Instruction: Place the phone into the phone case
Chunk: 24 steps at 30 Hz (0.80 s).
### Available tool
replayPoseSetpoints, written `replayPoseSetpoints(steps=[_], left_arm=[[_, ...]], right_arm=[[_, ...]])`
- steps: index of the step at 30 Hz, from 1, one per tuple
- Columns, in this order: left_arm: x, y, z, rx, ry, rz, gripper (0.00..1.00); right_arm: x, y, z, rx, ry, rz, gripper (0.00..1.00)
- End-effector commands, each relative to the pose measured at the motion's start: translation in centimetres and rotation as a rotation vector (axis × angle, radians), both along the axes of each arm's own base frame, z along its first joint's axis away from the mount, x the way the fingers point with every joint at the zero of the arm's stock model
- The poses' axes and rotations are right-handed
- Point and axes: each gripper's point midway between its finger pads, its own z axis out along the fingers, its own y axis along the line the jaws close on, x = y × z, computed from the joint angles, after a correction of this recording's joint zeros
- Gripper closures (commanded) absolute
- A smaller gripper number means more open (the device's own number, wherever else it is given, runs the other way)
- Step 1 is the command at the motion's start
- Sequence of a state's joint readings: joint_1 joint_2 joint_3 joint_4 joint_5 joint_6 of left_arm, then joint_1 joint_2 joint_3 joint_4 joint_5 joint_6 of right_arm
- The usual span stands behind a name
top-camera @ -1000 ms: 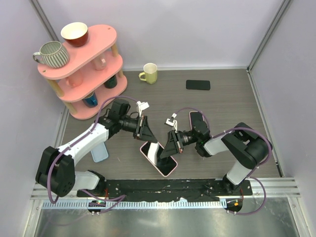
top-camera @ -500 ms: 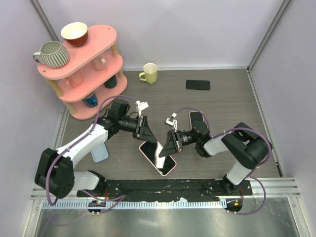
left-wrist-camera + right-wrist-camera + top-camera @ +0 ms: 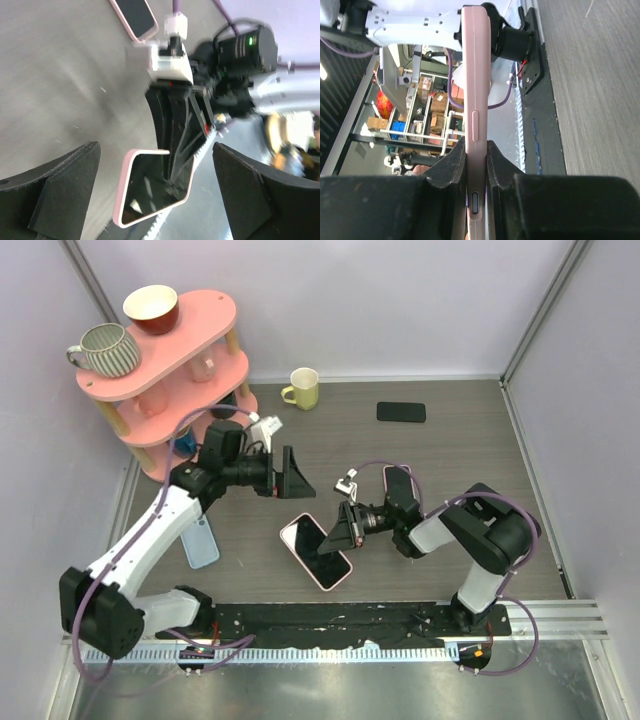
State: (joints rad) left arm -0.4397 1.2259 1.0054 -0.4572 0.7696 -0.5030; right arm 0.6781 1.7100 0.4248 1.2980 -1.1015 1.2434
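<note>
The phone point(image 3: 316, 551), dark screen up, sits inside the pink phone case point(image 3: 124, 186), whose rim shows all round the glass. My right gripper point(image 3: 347, 528) is shut on the cased phone's right edge. In the right wrist view the pink edge point(image 3: 472, 90) runs upright between the two fingers point(image 3: 451, 165). My left gripper point(image 3: 291, 472) hangs open, up and left of the phone and apart from it. In the left wrist view its fingers point(image 3: 65, 185) stand wide on either side of the phone with nothing between them.
A second pink-rimmed phone point(image 3: 398, 480) lies by the right arm. A black phone point(image 3: 401, 412) lies at the back right, and a blue case point(image 3: 201, 542) under the left arm. A pink shelf point(image 3: 190, 455) with cups and a yellow-green mug point(image 3: 302, 388) stand at the back left.
My left gripper has opened, let go of the cased phone and pulled back up and to the left. The phone has swung slightly left, still held by the right gripper.
</note>
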Motion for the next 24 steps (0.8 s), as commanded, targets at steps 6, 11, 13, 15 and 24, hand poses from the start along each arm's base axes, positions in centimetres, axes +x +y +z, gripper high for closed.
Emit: replayPoseSetpoints(steps=[6, 11, 13, 15, 24], left_arm=[[5.5, 10.6, 4.8, 0.274, -0.449, 0.621, 0.00], [4.6, 13.6, 2.1, 0.389, -0.486, 0.687, 0.00], [4.2, 13.6, 1.4, 0.414, -0.459, 0.665, 0.00], [3.8, 13.6, 0.3, 0.431, -0.429, 0.651, 0.00], [3.2, 13.3, 0.6, 0.401, -0.439, 0.636, 0.00]], right_arm=[[7.4, 2.8, -0.4, -0.090, -0.267, -0.236, 0.99], [13.8, -0.4, -5.6, -0.604, -0.358, -0.456, 0.99], [15.7, -1.7, -5.7, -0.664, -0.321, -0.521, 0.99], [17.1, -2.3, -5.4, -0.673, -0.302, -0.562, 0.99], [20.1, -6.4, -10.9, -0.844, -0.123, -0.619, 0.99]])
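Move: My right hand grips the edge of the phone in its pink case, whose middle is some 3 cm left and 1 cm back. The open table it heads for is about 20 cm ahead, 6 cm right and 14 cm below; the other cased phone lies roughly 23 cm ahead and 19 cm right, also on the table. From my open left hand the held phone is about 12 cm back, 4 cm right and 7 cm below, that open spot 7 cm ahead, 11 cm right and 21 cm below. Keeping my grip on the pink case's edge, I carry the cased phone about 20 cm forward with my right hand, sinking 10 cm and swinging right in the second half towards the open table left of the other cased phone. My fingers tip down and turn clockwise. My empty left hand backs off about 13 cm left, arching up then down, turning counter-clockwise, fingers wide open. ##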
